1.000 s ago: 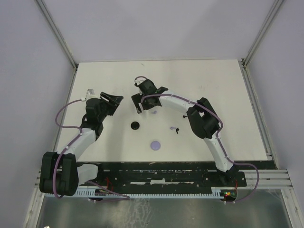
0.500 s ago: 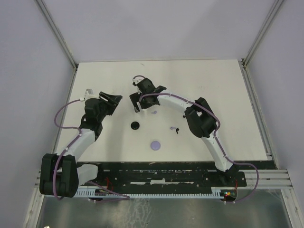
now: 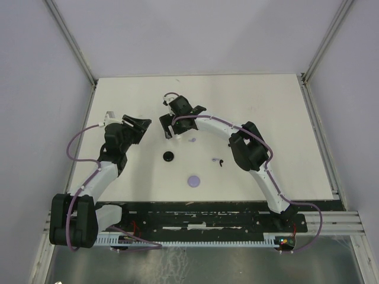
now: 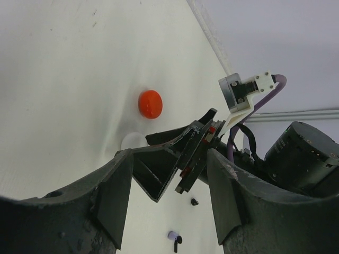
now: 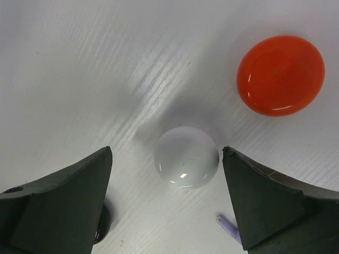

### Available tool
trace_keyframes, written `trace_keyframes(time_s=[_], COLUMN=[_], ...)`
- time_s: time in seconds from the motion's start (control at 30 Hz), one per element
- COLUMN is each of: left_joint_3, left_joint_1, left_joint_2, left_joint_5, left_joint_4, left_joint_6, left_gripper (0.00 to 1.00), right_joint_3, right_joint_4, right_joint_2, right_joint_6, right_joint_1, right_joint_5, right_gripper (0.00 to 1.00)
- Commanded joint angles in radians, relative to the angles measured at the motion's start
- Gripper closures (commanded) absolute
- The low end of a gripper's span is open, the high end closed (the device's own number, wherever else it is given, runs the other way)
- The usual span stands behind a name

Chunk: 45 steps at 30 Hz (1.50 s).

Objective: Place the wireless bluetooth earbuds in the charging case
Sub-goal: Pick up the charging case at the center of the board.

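My right gripper (image 5: 167,152) is open and points down, its fingers on either side of a glossy white round disc (image 5: 186,157) that looks like a closed charging case, with a gap on each side. A lavender earbud stem (image 5: 228,226) lies by the right finger. In the top view that gripper (image 3: 170,125) hides the white disc. A lavender earbud (image 3: 191,140) lies beside it, and a lavender and a black earbud (image 3: 219,161) lie farther right. My left gripper (image 4: 168,156) is open and empty, raised and facing the right gripper's fingers (image 4: 190,153).
A red disc (image 5: 280,75) lies just beyond the white one and also shows in the left wrist view (image 4: 150,103). A black disc (image 3: 169,156) and a lavender disc (image 3: 193,180) lie nearer the arm bases. White walls enclose the table (image 3: 266,106).
My right gripper has shifted slightly left and toward the back of the table, staying open. The left arm has hardly moved.
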Motion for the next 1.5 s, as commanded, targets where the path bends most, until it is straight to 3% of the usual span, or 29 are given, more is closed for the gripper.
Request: trace_keyframes(time_s=[0.0,0.2,1.13,1.47], left_joint_3=[-0.012,-0.018,-0.029,-0.032], left_joint_1=[0.009,0.009,0.013,0.017], left_joint_2=[-0.028,-0.030,-0.037,-0.039], left_joint_5=[0.007,0.009,0.017,0.018], left_joint_4=[0.013,0.015,0.020,0.020], left_joint_6=[0.042,0.040,0.034,0.033], left_gripper=[0.36,0.36,0.36,0.36], right_joint_3=[0.016,0.006,0.007,0.036], right_joint_4=[0.014,-0.015,-0.082,-0.098], right_joint_2=[-0.021,-0.023,0.014,0.040], right_joint_6=[-0.008,-0.018,-0.086,-0.116], right_joint_1=[0.000,0.000,0.044,0.048], right_joint_5=[0.072,0.117,0.216,0.221], right_gripper=[0.07,0.09,0.31,0.33])
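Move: Just to the right of the right hand, about 3 cm over, level with it in reach and some 4 cm below, lies the round white charging case. The red case lies about 9 cm beyond the white one, the black case about 9 cm nearer the base and 4 cm left of it, and a lavender earbud about 5 cm right and 2 cm nearer. From the left hand the white case is roughly 11 cm right, 4 cm ahead and 16 cm down. Drifting right about 2.5 cm and sinking some 2 cm, the right hand settles over the white charging case. It edges forward a centimetre first, then comes back, while the wrist tips the fingers some 15 degrees closer to straight down. The fingers close by about a quarter of their range until the gap is barely wider than the case; a touch can't be made out. ##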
